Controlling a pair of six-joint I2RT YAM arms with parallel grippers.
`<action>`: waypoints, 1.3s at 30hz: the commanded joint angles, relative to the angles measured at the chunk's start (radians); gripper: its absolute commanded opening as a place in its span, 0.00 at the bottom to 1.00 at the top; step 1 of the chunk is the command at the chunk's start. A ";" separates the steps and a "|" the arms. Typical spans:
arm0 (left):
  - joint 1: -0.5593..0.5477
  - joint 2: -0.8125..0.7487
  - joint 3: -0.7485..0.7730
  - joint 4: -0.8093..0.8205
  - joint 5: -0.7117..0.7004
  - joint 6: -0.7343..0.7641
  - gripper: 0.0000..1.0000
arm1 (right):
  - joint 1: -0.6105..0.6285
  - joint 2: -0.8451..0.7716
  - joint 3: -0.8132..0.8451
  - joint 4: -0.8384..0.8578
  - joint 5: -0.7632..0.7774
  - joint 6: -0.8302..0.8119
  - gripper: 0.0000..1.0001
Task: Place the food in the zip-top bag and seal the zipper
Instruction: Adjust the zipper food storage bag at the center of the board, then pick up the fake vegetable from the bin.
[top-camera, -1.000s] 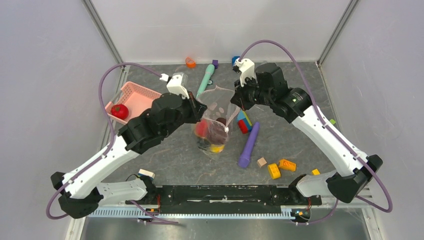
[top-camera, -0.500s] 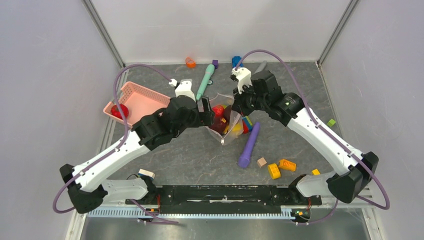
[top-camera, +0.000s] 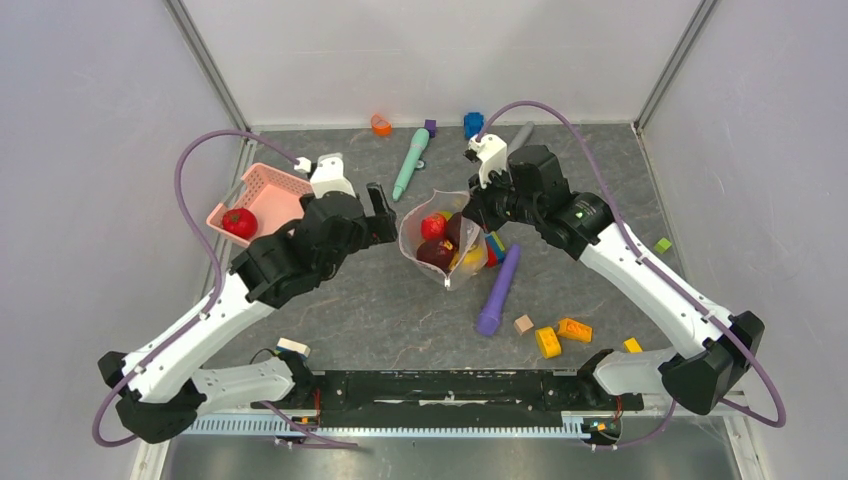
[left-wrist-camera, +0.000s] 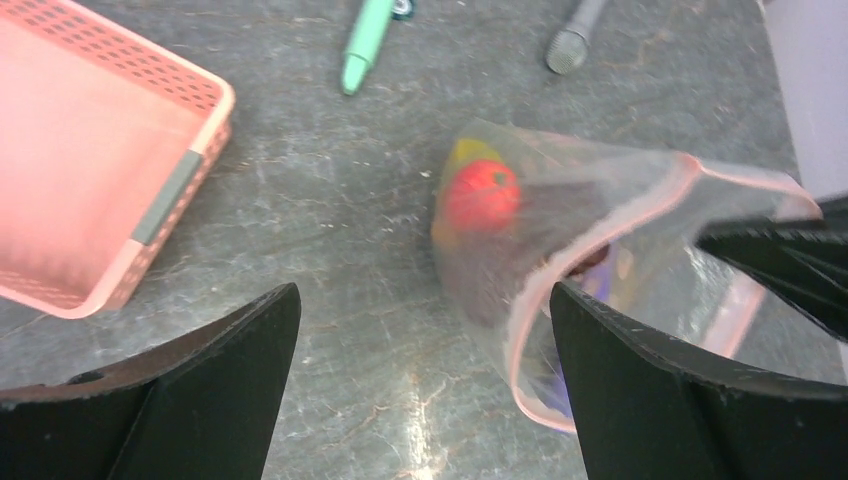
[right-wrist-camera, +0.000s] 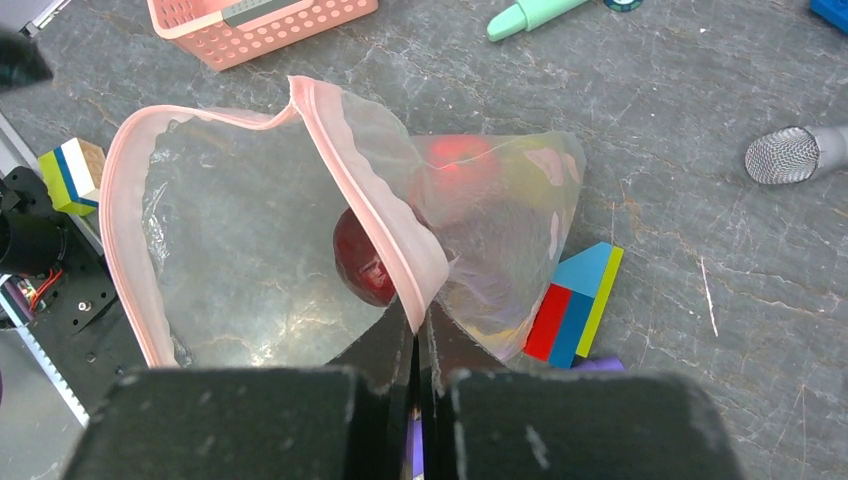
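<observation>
The zip-top bag (top-camera: 440, 240) lies on the table with its mouth gaping, held up on one side. Red (top-camera: 433, 226), maroon (top-camera: 440, 251) and yellow (top-camera: 470, 258) food sits inside it. My right gripper (right-wrist-camera: 418, 315) is shut on the pink zipper (right-wrist-camera: 370, 200) edge of the bag (right-wrist-camera: 250, 250); in the top view this gripper (top-camera: 470, 212) is at the bag's right rim. My left gripper (left-wrist-camera: 422, 300) is open and empty, just left of the bag (left-wrist-camera: 560, 230), with the zipper strip (left-wrist-camera: 520, 330) near its right finger. One red food piece (top-camera: 238, 222) lies in the pink basket.
The pink basket (top-camera: 262, 195) stands at the left. A purple stick (top-camera: 497, 290) and a multicoloured block (top-camera: 490, 245) lie right of the bag. A teal stick (top-camera: 411, 163) and a grey microphone (top-camera: 520, 135) lie behind it. Small blocks (top-camera: 560, 335) are scattered at the front right.
My left gripper opened, let go of the bag and drew back to the left. The bag sank from hanging to resting on the table, mouth open. The right gripper kept its hold.
</observation>
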 joint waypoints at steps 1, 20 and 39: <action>0.111 0.004 0.032 -0.022 -0.033 -0.043 1.00 | -0.003 -0.017 -0.003 0.056 -0.001 -0.014 0.00; 0.695 0.169 -0.150 0.123 0.126 -0.052 1.00 | -0.004 0.000 -0.023 0.051 0.034 -0.039 0.00; 1.046 0.644 -0.010 0.415 -0.042 0.221 1.00 | -0.014 0.029 0.006 0.035 0.051 -0.030 0.00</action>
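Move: The tomato left in the pink basket lies about 33 cm to the left of the left hand, 14 cm ahead and some 25 cm below. The basket's middle is roughly 9 cm to the right of the tomato and 1 cm farther out. The zip-top bag stands about 16 cm to the right of the left hand, 4 cm ahead and 18 cm down. From the right hand the tomato is some 56 cm left, 10 cm ahead and 23 cm below. Swing the left gripper, still wide open, away from the bag and over the pink basket towards the tomato: about 30 cm left, with 17 cm down and 14 cm forward. Turn the wrist some 50 degrees counter-clockwise on the way and tip the fingers further down. Keep the right fingers shut on the bag's rim, nearly in place. ##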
